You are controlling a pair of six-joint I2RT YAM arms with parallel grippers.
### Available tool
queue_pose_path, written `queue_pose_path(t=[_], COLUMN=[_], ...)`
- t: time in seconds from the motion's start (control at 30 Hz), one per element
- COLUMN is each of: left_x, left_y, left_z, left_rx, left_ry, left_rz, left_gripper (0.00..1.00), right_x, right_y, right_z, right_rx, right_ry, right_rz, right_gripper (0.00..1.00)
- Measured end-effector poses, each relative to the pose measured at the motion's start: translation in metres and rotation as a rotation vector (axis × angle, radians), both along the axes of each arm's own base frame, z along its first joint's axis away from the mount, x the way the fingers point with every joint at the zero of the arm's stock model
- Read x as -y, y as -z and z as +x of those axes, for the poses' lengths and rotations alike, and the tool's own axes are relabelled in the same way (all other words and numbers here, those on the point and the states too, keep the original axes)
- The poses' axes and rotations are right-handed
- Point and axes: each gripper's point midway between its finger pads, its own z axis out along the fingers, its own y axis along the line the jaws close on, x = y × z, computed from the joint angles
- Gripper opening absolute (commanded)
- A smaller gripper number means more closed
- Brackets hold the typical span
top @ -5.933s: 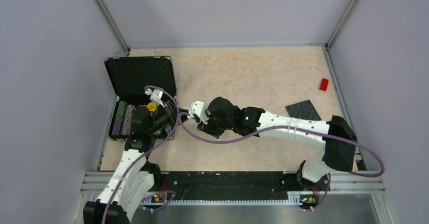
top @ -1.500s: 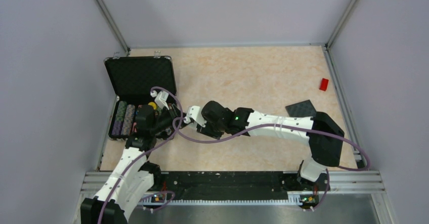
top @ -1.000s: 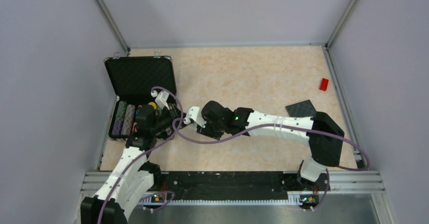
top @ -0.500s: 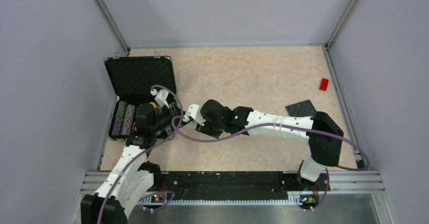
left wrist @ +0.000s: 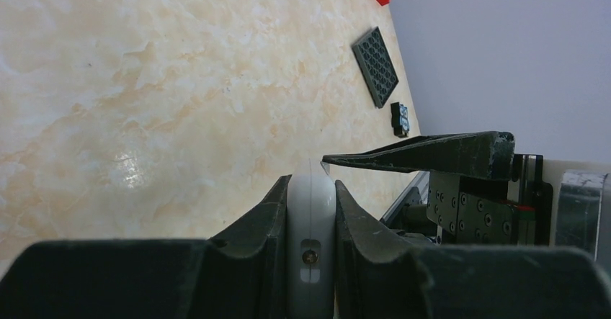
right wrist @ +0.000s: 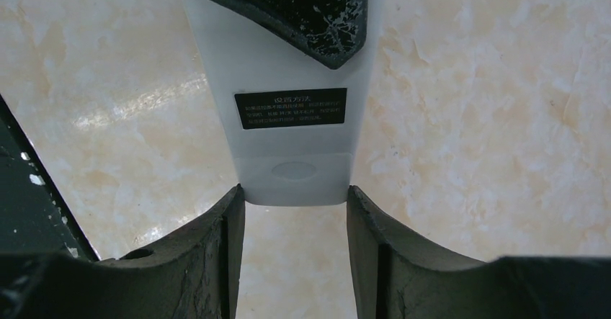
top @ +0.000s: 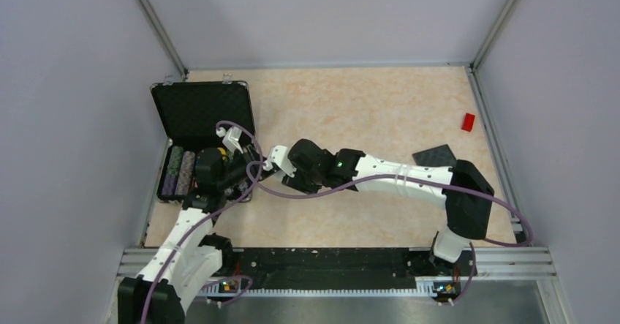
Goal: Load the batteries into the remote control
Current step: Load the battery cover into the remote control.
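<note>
The remote control (left wrist: 311, 218) is a flat white handset, seen edge-on and clamped between the fingers of my left gripper (left wrist: 311, 182). From the right wrist its white back with a black label (right wrist: 292, 139) faces the camera. Its free end sits between the fingertips of my right gripper (right wrist: 295, 193), touching both. A dark left finger (right wrist: 310, 16) covers its far end. From above, the two grippers, left (top: 245, 169) and right (top: 274, 169), meet beside the case, hiding the remote. The batteries are out of view.
An open black case (top: 203, 112) holding rows of chips (top: 178, 170) lies just left of the grippers. A dark grey studded plate (top: 437, 157) and a red block (top: 468, 121) lie at the right. A small black piece (left wrist: 400, 119) sits near the plate.
The right gripper and forearm have crept a little to the left, toward the left gripper. The left gripper has kept its hold on the remote.
</note>
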Motion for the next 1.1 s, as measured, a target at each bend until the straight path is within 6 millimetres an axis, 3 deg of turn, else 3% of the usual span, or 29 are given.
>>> queue_pose_path(t=[0.27, 0.47, 0.7, 0.83, 0.97, 1.1], left_x=[0.002, 0.002, 0.012, 0.014, 0.014, 0.014], left_y=[-0.002, -0.014, -0.041, -0.047, -0.047, -0.050], left_z=[0.003, 0.007, 0.001, 0.001, 0.004, 0.006], left_rx=[-0.053, -0.060, -0.063, -0.068, -0.082, -0.090], left_ry=[-0.010, -0.021, 0.044, 0.059, 0.058, 0.058], left_rz=[-0.043, -0.075, -0.151, -0.167, -0.172, -0.179], left_gripper=[0.00, 0.00, 0.00, 0.00, 0.00, 0.00], right_x=[0.004, 0.003, -0.009, -0.013, -0.012, -0.003], right_y=[-0.006, -0.016, -0.031, -0.040, -0.059, -0.099], right_z=[0.002, 0.007, 0.012, 0.015, 0.017, 0.023], right_rx=[-0.030, -0.027, -0.017, -0.011, -0.008, -0.009], right_ry=[0.011, 0.032, 0.036, 0.048, 0.075, 0.130], right_rz=[-0.004, 0.015, 0.078, 0.111, 0.171, 0.297], right_gripper=[0.52, 0.60, 0.82, 0.91, 0.96, 0.98])
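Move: The battery cover, already on the remote's lower end, sits between the right fingers, its middle only about 1 cm left of that hand point. The remote's middle, gripped by the left hand, is some 5 cm left, 2 cm ahead and 4 cm above the right hand. The chip case lies roughly 31 cm left, 8 cm ahead and 11 cm below the right hand. From the left hand the cover is about 5 cm right, 2 cm back and 4 cm down. The cover end of the remote is let go: the right fingers open from half to nearly full width while that hand eases upward, then rises faster, about 10 cm in all and slightly forward, its left side tilting up some 15 degrees as it comes clear. The left hand keeps its grip on the remote and lifts about 5 cm, drifting a little right and rolling some 10 degrees. ##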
